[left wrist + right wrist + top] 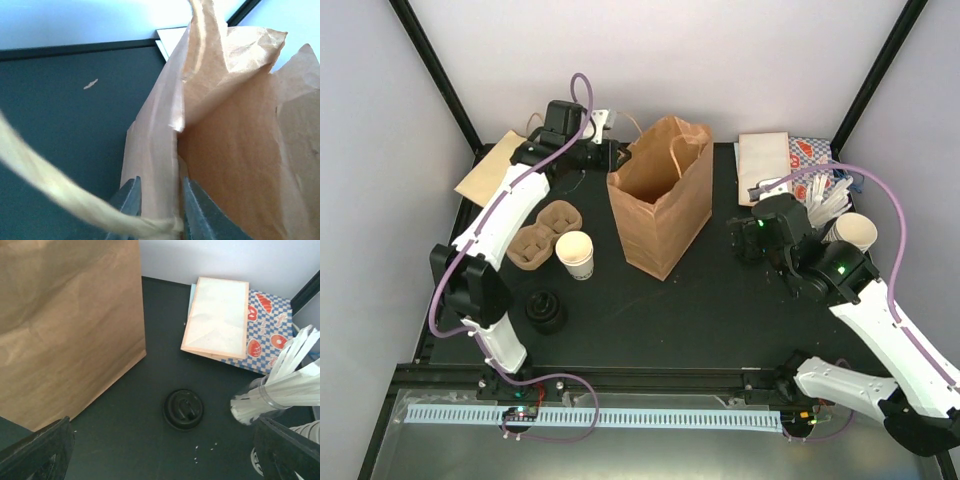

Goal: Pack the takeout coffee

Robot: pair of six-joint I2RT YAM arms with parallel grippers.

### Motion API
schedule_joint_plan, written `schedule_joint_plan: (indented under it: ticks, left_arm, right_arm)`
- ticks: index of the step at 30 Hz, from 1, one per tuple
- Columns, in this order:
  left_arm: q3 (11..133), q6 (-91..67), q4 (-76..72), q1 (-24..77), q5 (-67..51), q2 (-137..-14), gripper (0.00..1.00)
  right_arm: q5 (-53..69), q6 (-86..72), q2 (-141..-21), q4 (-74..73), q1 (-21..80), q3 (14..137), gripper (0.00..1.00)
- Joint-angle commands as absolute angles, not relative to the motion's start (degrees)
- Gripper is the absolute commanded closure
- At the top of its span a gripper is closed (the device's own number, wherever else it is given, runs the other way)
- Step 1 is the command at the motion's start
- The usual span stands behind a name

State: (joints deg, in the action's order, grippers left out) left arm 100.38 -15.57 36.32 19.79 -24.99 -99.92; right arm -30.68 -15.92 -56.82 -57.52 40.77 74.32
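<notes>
The takeout coffee (576, 254), a small white paper cup with dark print, stands upright left of the brown paper bag (660, 195) and next to the brown cup carrier (545, 232). My left gripper (613, 155) is at the bag's back left rim. In the left wrist view its fingers (131, 200) stand a little apart on either side of the bag's wall (155, 150), and the twine handle (50, 192) crosses in front of them. Right of the bag, my right gripper (745, 240) hangs open and holds nothing. It is over a black lid (183, 410).
A second black lid (546, 310) lies near the left arm. At the back right are flat paper bags (217, 317), a blue checkered sheet (272, 325), a cup of white straws (272, 392) and cream cups (855, 232). Flat brown paper (495, 165) lies back left.
</notes>
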Motion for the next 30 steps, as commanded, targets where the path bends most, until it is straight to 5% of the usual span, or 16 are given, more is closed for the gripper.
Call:
schedule_joint_plan:
  ticks: [1,11,30]
  left_arm:
    - [102.9,-16.02,34.45,19.42,-28.32,-99.36,0.69]
    - [99.95,-15.22,34.31,19.42,-27.54,-92.27,0.04]
    - [89.39,-14.75,42.27,19.34,-14.19,-64.5,0.01]
  right_arm:
    - [-26.75,-19.52,-55.46,-58.1,40.35,73.92,0.0]
    - [-22.32,-27.43,-57.56,-61.71,40.34,77.52,0.0]
    - [-29.0,-28.14,-57.91,-65.71,40.27,77.98,0.0]
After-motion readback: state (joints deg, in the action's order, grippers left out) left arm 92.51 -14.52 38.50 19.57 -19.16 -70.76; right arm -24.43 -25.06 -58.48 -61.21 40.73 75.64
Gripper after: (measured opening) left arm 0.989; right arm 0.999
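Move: The brown paper bag stands upright at the left fingers, which are already slightly parted on its far-left rim; its middle is about 9 cm right of that hand, 4 cm back and 16 cm below. From the left hand, the paper cup is roughly 10 cm back, 11 cm left and 25 cm down, and the cup carrier some 19 cm left, 3 cm back and 28 cm down. The bag lies about 13 cm ahead of the right hand, 15 cm to its left and 17 cm lower. The bag's far-left rim and handle are let go as the left fingers open wide from their slight gap, the hand all but still at first. Then that hand comes up and back off the bag, about 14 cm up and 12 cm back, and also left, gathering speed while its fingertips tip upward some 20 degrees. ##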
